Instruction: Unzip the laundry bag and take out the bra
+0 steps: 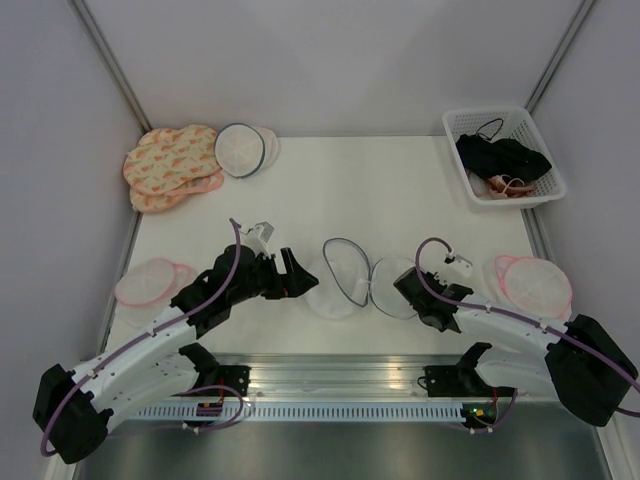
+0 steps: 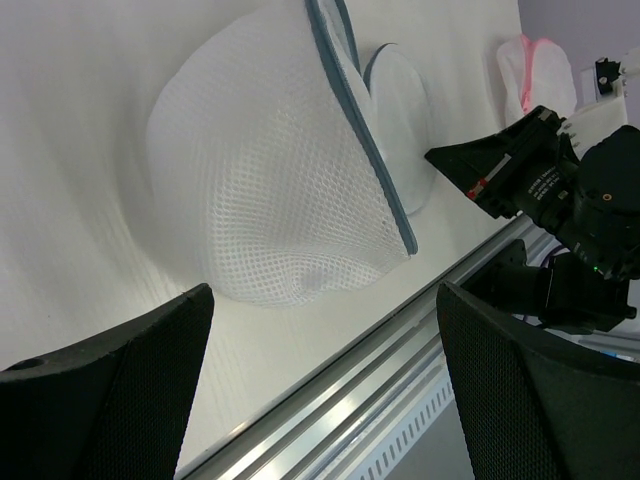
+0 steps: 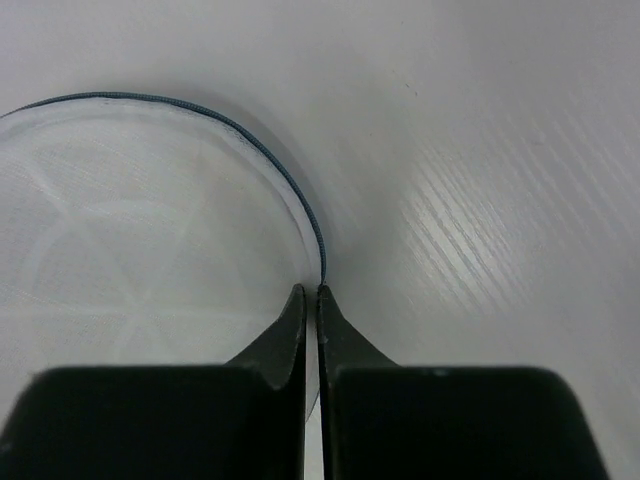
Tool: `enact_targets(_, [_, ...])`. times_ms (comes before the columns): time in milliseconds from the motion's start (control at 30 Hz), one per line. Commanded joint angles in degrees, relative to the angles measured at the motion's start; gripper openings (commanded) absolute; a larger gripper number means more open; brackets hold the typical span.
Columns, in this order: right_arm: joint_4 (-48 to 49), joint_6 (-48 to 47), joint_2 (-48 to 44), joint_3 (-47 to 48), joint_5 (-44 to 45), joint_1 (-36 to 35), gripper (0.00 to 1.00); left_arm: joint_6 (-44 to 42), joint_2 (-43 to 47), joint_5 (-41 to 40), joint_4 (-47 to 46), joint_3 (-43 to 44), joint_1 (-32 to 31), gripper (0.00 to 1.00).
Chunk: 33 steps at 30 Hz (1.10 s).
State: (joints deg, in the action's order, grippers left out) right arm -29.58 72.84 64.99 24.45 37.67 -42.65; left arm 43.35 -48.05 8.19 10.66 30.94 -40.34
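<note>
The laundry bag lies unzipped mid-table, its white mesh bowl gaping and its flat grey-rimmed lid folded out to the right. In the left wrist view the mesh bowl bulges just beyond my fingers. My left gripper stands open at the bowl's left side, holding nothing. My right gripper is shut on the thin edge of the lid, right at its grey rim. The black bra lies in the white basket at the back right.
A pink-beige garment shares the basket. Pink round mesh bags lie at the left and right. Patterned pink bags and a flat white dark-rimmed bag sit at the back left. A metal rail runs along the near edge.
</note>
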Motion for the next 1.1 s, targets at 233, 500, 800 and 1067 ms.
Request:
enact_targets(233, [-8.3,-12.4,-16.2,8.8,12.4,-0.4,0.01,1.0,2.8,-2.2,1.0,-0.3,-0.2,0.95])
enact_targets(500, [-2.0,-40.4,-7.3,26.9,10.3,-0.4,0.0,1.2,4.5,-3.1,2.3,-0.4,-0.2,0.95])
enact_targets(800, [11.3,-63.1,18.1,40.1,10.3,-14.9,0.01,3.7,6.4,-5.6,2.7,-4.2,-0.2,0.95])
enact_targets(1067, [20.7,-68.1,22.6,40.8,8.4,-27.1,0.0,5.0,5.3,-7.9,0.0,-9.6,-0.2,0.95])
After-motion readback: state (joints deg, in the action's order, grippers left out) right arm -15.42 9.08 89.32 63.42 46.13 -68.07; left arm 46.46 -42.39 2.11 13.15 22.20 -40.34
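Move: The right hand already pinches the rim of the laundry bag's round flap, whose middle lies about 6 cm to its left, level with it. The open bag, where the flap is being taken, is some 20 cm left and 2 cm ahead. A pink-rimmed bag lies about 25 cm to the right hand's right, level with it. From the open left hand the bag is roughly 7 cm right, 2 cm ahead and 13 cm below. The right hand lifts the still-pinched flap, then sweeps it some 23 cm left; the left hand sinks 5. ##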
